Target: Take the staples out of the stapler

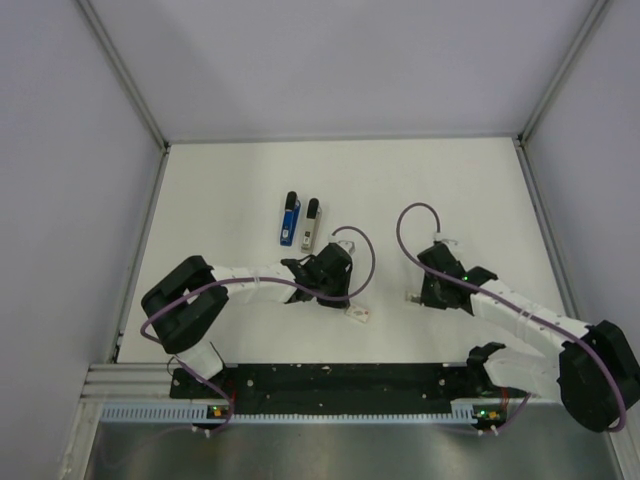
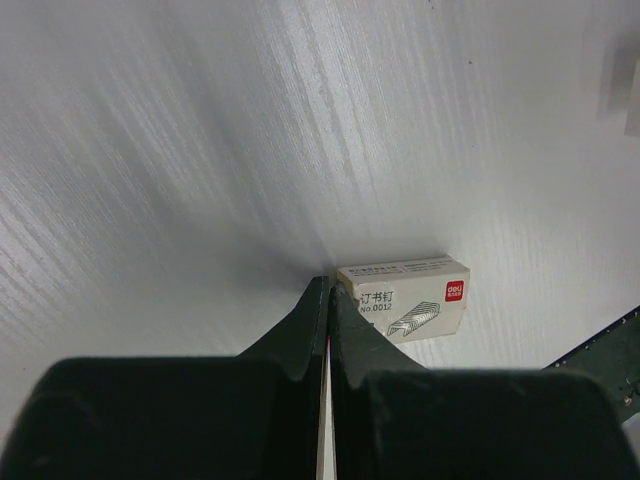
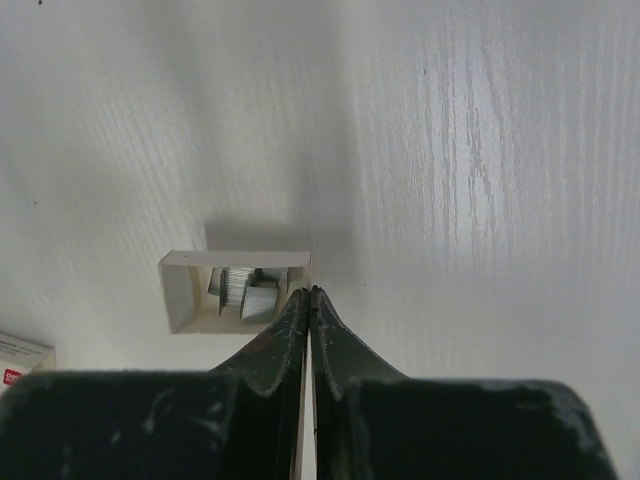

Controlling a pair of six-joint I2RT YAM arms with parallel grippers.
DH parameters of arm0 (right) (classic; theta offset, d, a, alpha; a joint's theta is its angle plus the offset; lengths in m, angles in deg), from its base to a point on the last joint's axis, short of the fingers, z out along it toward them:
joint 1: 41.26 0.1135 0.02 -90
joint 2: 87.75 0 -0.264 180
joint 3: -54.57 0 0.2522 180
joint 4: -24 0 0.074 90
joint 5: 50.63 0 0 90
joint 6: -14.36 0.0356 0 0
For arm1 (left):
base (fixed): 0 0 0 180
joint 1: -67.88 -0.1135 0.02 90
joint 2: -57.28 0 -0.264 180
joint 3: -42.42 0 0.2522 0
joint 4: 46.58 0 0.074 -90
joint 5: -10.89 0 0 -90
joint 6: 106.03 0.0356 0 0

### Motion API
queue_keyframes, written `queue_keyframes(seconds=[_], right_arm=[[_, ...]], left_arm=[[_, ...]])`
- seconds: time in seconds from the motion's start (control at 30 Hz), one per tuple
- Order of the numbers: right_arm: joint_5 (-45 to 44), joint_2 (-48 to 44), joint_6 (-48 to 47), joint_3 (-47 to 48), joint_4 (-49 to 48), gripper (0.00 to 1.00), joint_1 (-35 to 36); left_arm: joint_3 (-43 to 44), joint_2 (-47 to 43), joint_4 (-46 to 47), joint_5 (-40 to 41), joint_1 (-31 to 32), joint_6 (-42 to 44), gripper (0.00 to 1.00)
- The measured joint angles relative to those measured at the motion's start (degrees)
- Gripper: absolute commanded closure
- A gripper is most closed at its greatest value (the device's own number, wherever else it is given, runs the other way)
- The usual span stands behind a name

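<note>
A blue stapler (image 1: 289, 218) and a pale grey one (image 1: 311, 223) lie side by side in mid table, apart from both grippers. My left gripper (image 1: 344, 298) is shut and empty; in the left wrist view its tips (image 2: 328, 286) rest beside a closed white staple box (image 2: 405, 298), which also shows in the top view (image 1: 358, 315). My right gripper (image 1: 418, 293) is shut on the thin wall of an open white tray holding loose staple strips; in the right wrist view its tips (image 3: 305, 293) sit at the tray's right corner.
The white table is walled by grey panels on three sides. The open tray (image 1: 408, 297) lies to the right of the staple box. Purple cables loop above both wrists. The black base rail (image 1: 330, 385) runs along the near edge.
</note>
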Motion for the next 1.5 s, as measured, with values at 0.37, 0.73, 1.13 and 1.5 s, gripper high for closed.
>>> queue_keyframes(seconds=[0.37,0.73,1.13,1.5], right_arm=[[-3.4,-1.3,5.6,-0.2,5.2,1.0,8.1],[-6.8,2.7,13.9,3.4,9.2,1.0,16.8],[-8.1,7.0,18.5,6.0,10.5,1.0,21.0],[-9.0,11.2,17.2,9.6,10.1,1.0,21.4]], left_arm=[[-0.7,-0.2,1.0,0.5,0.0,-3.5,1.0],[-6.1,-4.5,4.0,4.2,1.8,-11.5,1.0],[-8.8,-5.9,6.4,4.3,3.7,-12.8,1.0],[-8.8,-5.5,7.1,3.8,4.0,-12.4,1.0]])
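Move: The fingers of the right hand already pinch the right end of the staple tray, whose middle lies about 2 cm to the left; the printed sleeve it is brought to is roughly 14 cm left and 3 cm back. The left fingers are at the sleeve's corner, its middle 2 cm right and 2 cm back; from that hand the tray is some 14 cm right and 1 ahead, the grey stapler 20 ahead and 7 left. Heights are nearly level. Back first and then left, the right hand carries the tray low over the table towards the sleeve, about 3 cm back and 5 to 6 cm left, easing slightly forward again at the end, its fingers still shut on the end wall. The left hand keeps its pinch on the sleeve's corner, draws it back some 2.5 cm and turns it counter-clockwise by nearly 10 degrees. ##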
